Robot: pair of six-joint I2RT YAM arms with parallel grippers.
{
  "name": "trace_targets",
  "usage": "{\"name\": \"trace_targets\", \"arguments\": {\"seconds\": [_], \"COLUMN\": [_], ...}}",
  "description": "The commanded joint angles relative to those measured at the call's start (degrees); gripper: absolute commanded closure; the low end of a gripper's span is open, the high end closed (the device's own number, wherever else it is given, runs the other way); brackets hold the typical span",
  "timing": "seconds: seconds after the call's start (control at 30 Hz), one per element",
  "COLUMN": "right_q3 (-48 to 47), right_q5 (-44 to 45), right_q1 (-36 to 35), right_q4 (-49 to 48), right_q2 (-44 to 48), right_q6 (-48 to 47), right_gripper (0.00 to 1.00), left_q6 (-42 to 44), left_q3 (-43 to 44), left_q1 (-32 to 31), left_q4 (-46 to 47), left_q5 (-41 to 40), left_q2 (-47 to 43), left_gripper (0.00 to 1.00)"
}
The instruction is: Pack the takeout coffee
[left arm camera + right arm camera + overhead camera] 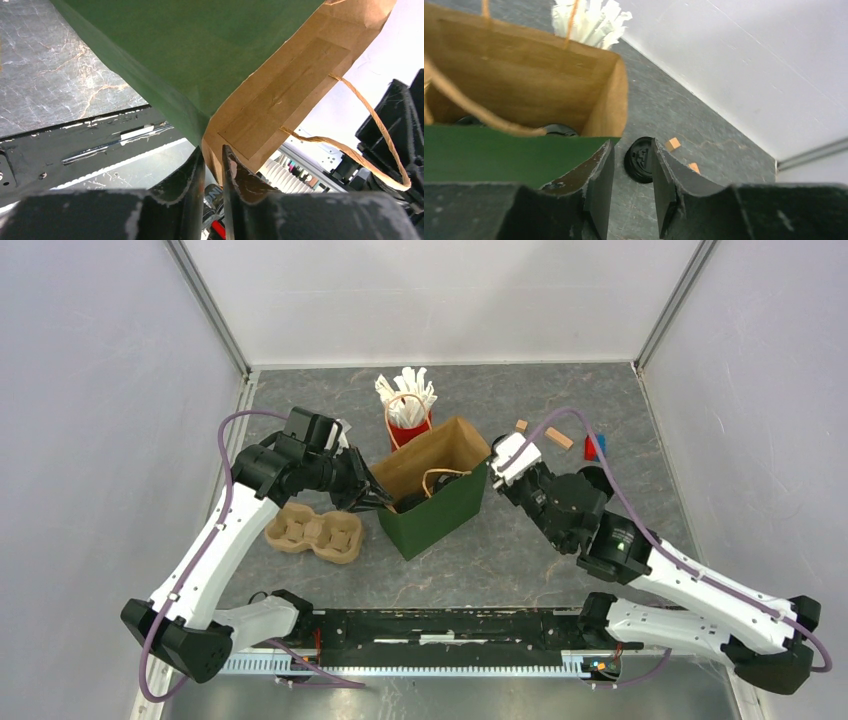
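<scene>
The green paper bag (440, 510) stands open mid-table, brown inside. Low inside it sits a black round rim (556, 130), probably the takeout coffee's cup; most of it is hidden. A flat round black lid (639, 160) lies on the table just outside the bag's right wall. My left gripper (378, 502) is at the bag's left rim, and in the left wrist view the left gripper (212, 148) has its jaws a narrow gap apart with the rim's corner fold between the tips. My right gripper (631, 142) is open and empty beside the right wall, above the lid.
A red cup of white sticks (405, 412) stands right behind the bag. A cardboard cup carrier (315, 533) lies to its left, under my left arm. Small wooden blocks (558, 437) and a blue-red piece (595, 447) sit at the right rear.
</scene>
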State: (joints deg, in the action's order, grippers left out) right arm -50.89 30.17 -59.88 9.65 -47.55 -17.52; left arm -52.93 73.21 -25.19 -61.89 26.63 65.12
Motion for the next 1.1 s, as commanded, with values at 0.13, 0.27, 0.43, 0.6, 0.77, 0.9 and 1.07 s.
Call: {"name": "trace_targets", "arguments": {"seconds": [0.13, 0.27, 0.43, 0.6, 0.77, 0.9, 1.07], "right_q3": [-12.16, -19.64, -31.77, -41.32, -46.07, -43.27, -36.55], "right_q5": [9.48, 4.87, -8.06, -19.64, -34.89, -40.81, -50.25], "right_q1": [0.40, 3.82, 12.61, 19.77, 25.42, 28.19, 29.58], "right_q4": [3.62, 2.65, 5.95, 7.28, 10.66, 8.97, 2.84], "right_q2": [-9.09, -16.11, -26.74, -35.31, -41.12, -42.08, -40.79], "right_q6": [13.19, 14.57, 16.64, 14.76, 10.50, 6.53, 0.03], "right_gripper": [0.53, 0.51, 0.50, 0.50, 0.49, 0.42, 0.44], "left_q6": [1.51, 3.04, 6.93, 12.54, 16.57, 17.12, 16.38], "left_q3": [2.75, 4.54, 6.74, 8.08, 7.68, 6.72, 3.54], "left_q1": [0.38, 0.45, 0.43, 0.47, 0.57, 0.48, 0.58], "left_q4": [-0.49, 0.47, 1.92, 1.10, -0.11, -0.32, -0.37], "left_q5": [-2.72, -5.00, -7.33, -10.62, -12.41, -13.07, -13.55], "left_q2": [-1.09, -1.79, -4.19, -7.14, -9.58, -11.22, -14.25], "left_gripper": [0.48, 0.34, 0.00, 0.00, 0.00, 0.00, 0.00]}}
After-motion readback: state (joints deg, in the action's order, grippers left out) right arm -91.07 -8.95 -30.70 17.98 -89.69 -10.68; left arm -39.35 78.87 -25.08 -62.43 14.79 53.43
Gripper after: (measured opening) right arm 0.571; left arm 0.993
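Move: From the right hand, the straws in their red cup stand about 26 cm ahead and 17 cm to the left, roughly 18 cm lower. The black lid is about 24 cm ahead and 6 cm right, the bag's middle 6 cm ahead and 13 cm left. The left hand is at the bag's near-left rim, the bag's middle some 9 cm ahead and 7 cm right; the pulp tray lies 5 cm ahead, 17 cm left. Right hand reaches some 18 cm forward towards the straws; left opens wide, rising about 6 cm off the bag. ##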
